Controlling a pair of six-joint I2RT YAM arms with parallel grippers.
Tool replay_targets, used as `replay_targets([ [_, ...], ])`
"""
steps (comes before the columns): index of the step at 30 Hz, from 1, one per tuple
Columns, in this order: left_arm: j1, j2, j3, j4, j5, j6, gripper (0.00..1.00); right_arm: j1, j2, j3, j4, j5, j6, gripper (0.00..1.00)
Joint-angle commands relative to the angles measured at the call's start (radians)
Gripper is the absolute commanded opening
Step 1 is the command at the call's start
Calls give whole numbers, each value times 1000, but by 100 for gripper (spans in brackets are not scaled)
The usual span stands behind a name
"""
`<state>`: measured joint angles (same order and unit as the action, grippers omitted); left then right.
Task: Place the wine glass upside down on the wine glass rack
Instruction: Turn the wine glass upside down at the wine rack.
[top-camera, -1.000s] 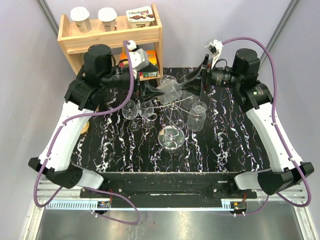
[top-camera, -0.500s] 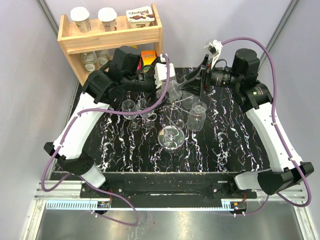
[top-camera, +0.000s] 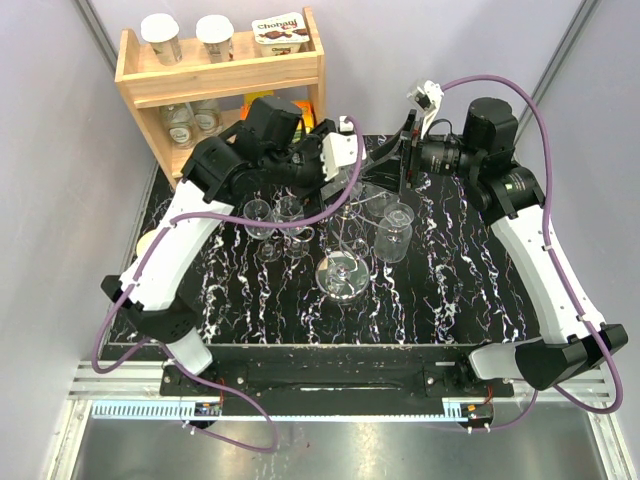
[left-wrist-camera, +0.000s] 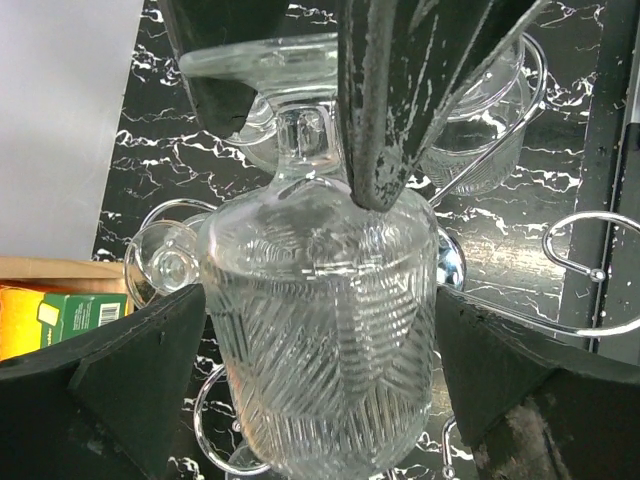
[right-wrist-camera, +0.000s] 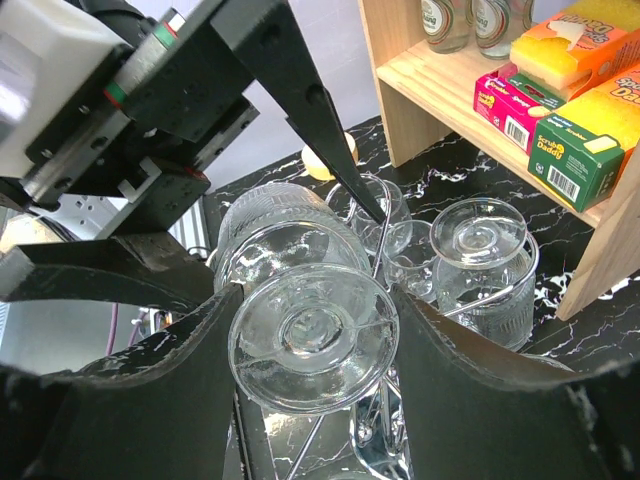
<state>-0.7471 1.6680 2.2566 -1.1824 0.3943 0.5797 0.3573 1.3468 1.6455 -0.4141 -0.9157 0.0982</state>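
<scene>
A ribbed clear wine glass (left-wrist-camera: 320, 330) hangs tilted over the wine glass rack (top-camera: 343, 262), a silver wire stand with a shiny disc base. My right gripper (right-wrist-camera: 315, 300) is shut on the glass's round foot (right-wrist-camera: 312, 338), one finger on each side. The left gripper (left-wrist-camera: 320, 300) stands open, its fingers flanking the bowl with slim gaps. In the top view the glass (top-camera: 375, 196) lies between the left gripper (top-camera: 358, 183) and the right gripper (top-camera: 403, 170). The right gripper's dark fingers (left-wrist-camera: 390, 100) show at the foot in the left wrist view.
Other glasses hang upside down on the rack (top-camera: 258, 218) (top-camera: 395, 232) (right-wrist-camera: 480, 250). A wooden shelf (top-camera: 220, 70) at the back left carries yogurt cups, jars and boxed sponges (right-wrist-camera: 560, 130). Wire scroll arms (left-wrist-camera: 590, 250) curl close round the held glass.
The left arm has swung from the back left towards the centre, bringing its open fingers round the glass bowl. The right arm and the glass have stayed put.
</scene>
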Motion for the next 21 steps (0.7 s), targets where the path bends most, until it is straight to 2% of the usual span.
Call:
replay_targets([
  [1,-14,15,38,6,-38,12,99,6,-18,37,24,18,-15,0],
  [5,-20,29,50,-5,-43,12,96,8,-20,31,24,18,-17,0],
  [13,-20,35,49,-11,-38,9,77,8,-24,34,20,18,-23,0],
  [18,-20,30,40,-22,-45,12,73,8,-28,36,17,20,-28,0],
  [21,-20,29,43,-22,-48,12,67,8,-26,33,17,18,-28,0],
])
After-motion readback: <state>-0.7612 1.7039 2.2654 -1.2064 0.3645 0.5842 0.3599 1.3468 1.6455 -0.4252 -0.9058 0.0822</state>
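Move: The wine glass is still held on its side by the right hand, bowl to the left; its middle lies about 3 cm right of and 3 cm below the left hand point, level with it forward, and roughly 3 cm left of the right hand. From the left hand, the wine glass rack stands some 6 cm back, 3 cm right and well below. On it one hung glass is about 10 cm ahead, and the near right glass roughly 5 cm back and 12 cm right. The wine glass's bowl, already between the left hand's wide-open fingers, gets pinched from its front and back sides as that hand sinks about 1.5 cm, easing slightly to the right and forward, then closes by about a quarter of its range until the pads come up against the glass. The right hand stays in place and keeps its grip by the stem end. ##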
